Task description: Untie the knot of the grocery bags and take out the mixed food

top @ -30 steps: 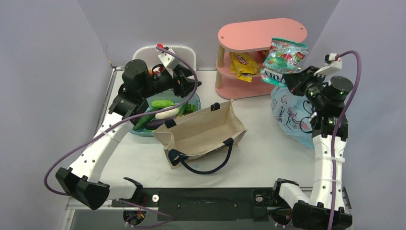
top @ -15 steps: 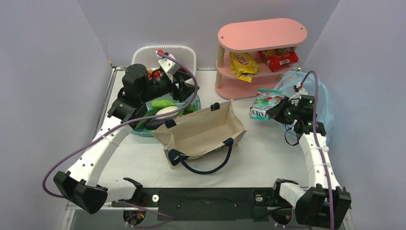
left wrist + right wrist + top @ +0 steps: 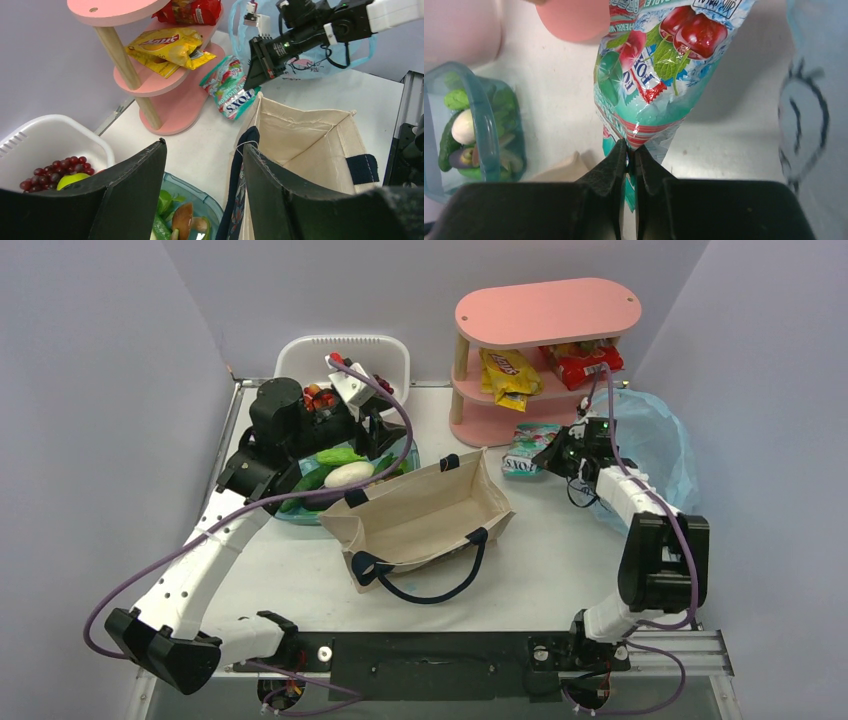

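My right gripper [image 3: 553, 453] [image 3: 630, 150] is shut on the bottom seam of a teal snack packet [image 3: 523, 450] [image 3: 649, 75] [image 3: 230, 87] with cherries printed on it. The packet hangs low between the pink shelf's foot and the beige tote [image 3: 430, 510] [image 3: 310, 135]. The light blue plastic bag [image 3: 650, 440] [image 3: 814, 100] lies crumpled behind that arm at the right wall; no knot shows on it. My left gripper [image 3: 385, 430] [image 3: 202, 145] is open and holds nothing, above the teal tub [image 3: 290, 515] and beside the tote's navy handle [image 3: 247, 145]. The tote's inside looks bare.
The pink shelf [image 3: 545, 310] holds a yellow packet [image 3: 508, 375] and a red packet [image 3: 580, 360]. The tub contains greens and a white oval vegetable [image 3: 348, 475]. A white basket [image 3: 345, 342] at the back left has grapes [image 3: 50, 167]. Walls close in on both sides.
My right arm brought the teal packet down from above the blue bag and leftward to the shelf's foot. The left gripper drifted slightly over the tub.
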{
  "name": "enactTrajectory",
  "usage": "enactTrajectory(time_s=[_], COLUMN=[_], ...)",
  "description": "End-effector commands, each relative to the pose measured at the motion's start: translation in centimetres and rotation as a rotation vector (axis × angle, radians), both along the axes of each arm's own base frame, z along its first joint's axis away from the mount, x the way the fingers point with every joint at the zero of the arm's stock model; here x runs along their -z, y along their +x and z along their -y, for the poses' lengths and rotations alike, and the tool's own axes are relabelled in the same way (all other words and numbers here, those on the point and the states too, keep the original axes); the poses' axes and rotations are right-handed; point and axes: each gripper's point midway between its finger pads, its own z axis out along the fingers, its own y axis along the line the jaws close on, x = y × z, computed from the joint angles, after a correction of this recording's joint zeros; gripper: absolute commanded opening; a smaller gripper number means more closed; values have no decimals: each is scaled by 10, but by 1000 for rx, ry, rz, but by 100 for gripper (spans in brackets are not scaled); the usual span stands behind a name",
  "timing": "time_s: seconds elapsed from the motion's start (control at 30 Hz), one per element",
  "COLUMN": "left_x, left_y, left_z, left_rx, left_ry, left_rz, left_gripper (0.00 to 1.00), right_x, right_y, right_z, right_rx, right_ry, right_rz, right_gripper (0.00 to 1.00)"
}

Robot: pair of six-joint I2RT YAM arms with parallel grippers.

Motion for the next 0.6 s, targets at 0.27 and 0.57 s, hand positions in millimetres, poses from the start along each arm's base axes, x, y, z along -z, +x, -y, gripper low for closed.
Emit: enactTrajectory(time_s=[0.27, 0.57], left_x=[-3, 3], left_y=[-2, 2], left_z=[-10, -11], left_rx=[-21, -34], left_ry=[60, 79], left_rz=[71, 53], left_gripper=[56, 56], right_x=[-76, -72], right_y=[120, 134], right_z=[-8, -13], right_rx=[146, 312], right_ry=[161, 430], right_rz=[344, 379], right_gripper=[3, 0])
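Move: The right hand already pinches the green candy bag. The middle of the pink rack's bottom tier, where it is being taken, lies about 15 cm ahead, 4 cm left and 7 cm lower. The yellow chip bag overhangs the tier above, roughly 14 cm ahead, 6 cm left and 8 cm up; the red bag sits some 17 cm ahead, 9 cm right and 9 cm up. From the left hand that bottom tier is about 24 cm ahead, 28 cm right and 34 cm below. Keeping its pinch on the green candy bag's near end, the right hand pushes it forward about 11 cm into the gap between the rack's bottom and middle tiers, beneath the yellow chip bag. The hand rises a couple of centimetres and slows towards the end, while the wrist rolls its left side up, noses up slightly and swings clockwise, some 20 degrees altogether. ##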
